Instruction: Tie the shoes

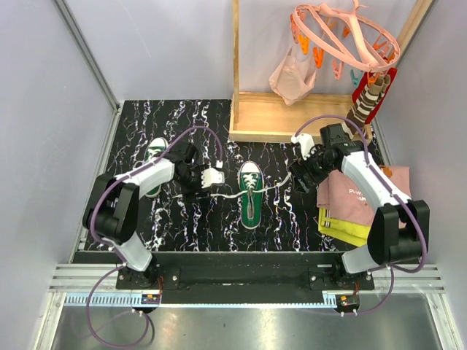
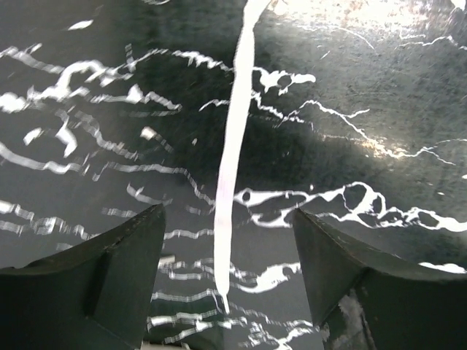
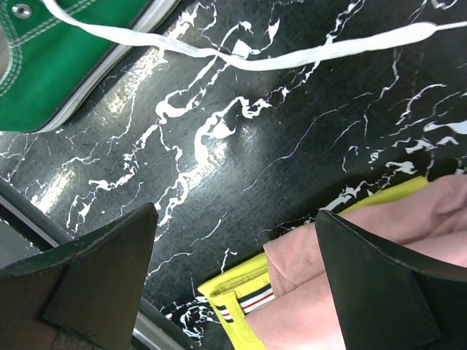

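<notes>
One green shoe point(image 1: 250, 193) lies mid-mat, toe cap away from the arms, its white laces point(image 1: 228, 195) spread out to both sides. The other green shoe point(image 1: 153, 162) lies at the left, partly hidden behind my left arm. My left gripper point(image 1: 197, 191) hangs low over the left lace. In the left wrist view that lace point(image 2: 235, 138) runs straight between my left gripper's point(image 2: 228, 215) fingers, which stand apart without touching it. My right gripper point(image 1: 300, 179) is open over bare mat to the right of the middle shoe point(image 3: 51, 65), short of the right lace point(image 3: 306, 55).
Folded pink cloth point(image 1: 361, 191) on yellow cloth point(image 1: 343, 227) lies at the right, and shows under my right fingers point(image 3: 241, 295). A wooden frame point(image 1: 292, 117) with a pink clip hanger point(image 1: 343, 36) stands at the back right. Grey walls close in both sides.
</notes>
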Available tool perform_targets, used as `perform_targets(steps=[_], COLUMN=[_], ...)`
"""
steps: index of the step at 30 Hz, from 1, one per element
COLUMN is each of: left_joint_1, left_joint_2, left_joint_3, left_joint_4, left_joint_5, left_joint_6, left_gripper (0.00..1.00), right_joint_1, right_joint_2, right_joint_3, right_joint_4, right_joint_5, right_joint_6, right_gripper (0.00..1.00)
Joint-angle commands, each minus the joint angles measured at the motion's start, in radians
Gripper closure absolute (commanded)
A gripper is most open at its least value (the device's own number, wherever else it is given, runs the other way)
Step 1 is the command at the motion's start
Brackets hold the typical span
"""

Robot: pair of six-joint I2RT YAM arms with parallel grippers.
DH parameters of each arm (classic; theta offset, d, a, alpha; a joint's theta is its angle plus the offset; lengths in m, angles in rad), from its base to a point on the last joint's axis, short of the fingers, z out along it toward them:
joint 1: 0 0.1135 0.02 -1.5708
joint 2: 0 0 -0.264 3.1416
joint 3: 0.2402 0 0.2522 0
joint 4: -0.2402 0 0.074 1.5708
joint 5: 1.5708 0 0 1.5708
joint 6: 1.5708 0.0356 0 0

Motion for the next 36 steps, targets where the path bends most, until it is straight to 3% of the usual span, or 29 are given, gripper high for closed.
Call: perform_targets(steps=[1,6,12,16,17,19,22,30,36], left_joint_1=[-0.022,-0.028,-0.033,-0.034,-0.034,-0.033,-0.034,-0.045,-0.045], left_joint_2=[0.03,0.087,0.107,0.09,0.077,0.064,0.043,0.018,0.015], left_joint_3=[0.044,0.07,0.077,0.073,0.073,0.073,0.077,0.069,0.075], left_joint_4=[0.019,0.019,0.019,0.012,0.01,0.01,0.012,0.01,0.018], left_joint_5=[0.019,0.005,-0.009,-0.007,0.0,0.014,0.031,0.036,0.042], left_joint_6=[0.09,0.081,0.097,0.099,0.096,0.078,0.05,0.006,-0.036], left_gripper=[0.27,0.34,0.56,0.81,0.91,0.98,1.0,1.0,1.0], right_joint_1=[0.002,-0.009,-0.02,-0.026,-0.026,-0.028,-0.028,-0.026,0.012], right_joint_2=[0.053,0.095,0.182,0.282,0.3,0.346,0.379,0.481,0.511], right_joint_3=[0.066,0.094,0.146,0.244,0.266,0.315,0.344,0.387,0.37], right_joint_4=[-0.029,-0.037,-0.037,-0.034,-0.036,-0.033,-0.007,0.041,0.085], right_joint_5=[0.025,0.027,0.034,0.048,0.054,0.068,0.087,0.142,0.171], right_joint_6=[-0.005,0.016,0.027,0.068,0.082,0.122,0.191,0.315,0.434], right_gripper=[0.0,0.0,0.0,0.0,0.0,0.01,0.02,0.21,0.22])
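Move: About 2 cm below the left hand and 1 cm to its right lies the left lace end; the laced shoe stands some 19 cm to this hand's right, level fore and aft, and the other shoe about 12 cm left and 10 cm ahead. For the right hand, the right lace end lies roughly 10 cm ahead, 2 cm left and 10 cm below, the laced shoe 18 cm left, straight across, the pink towel 20 cm right and 2 cm back. Sinking a couple of centimetres and edging right, the left hand shuts its half-open fingers on the lace a few centimetres in from its tip, then rises about 1.5 cm, keeping the pinch. The right hand reaches about 9 cm forward while dropping some 6.5 cm towards the right lace end, turning clockwise by about 20 degrees and partly narrowing its fingers. ##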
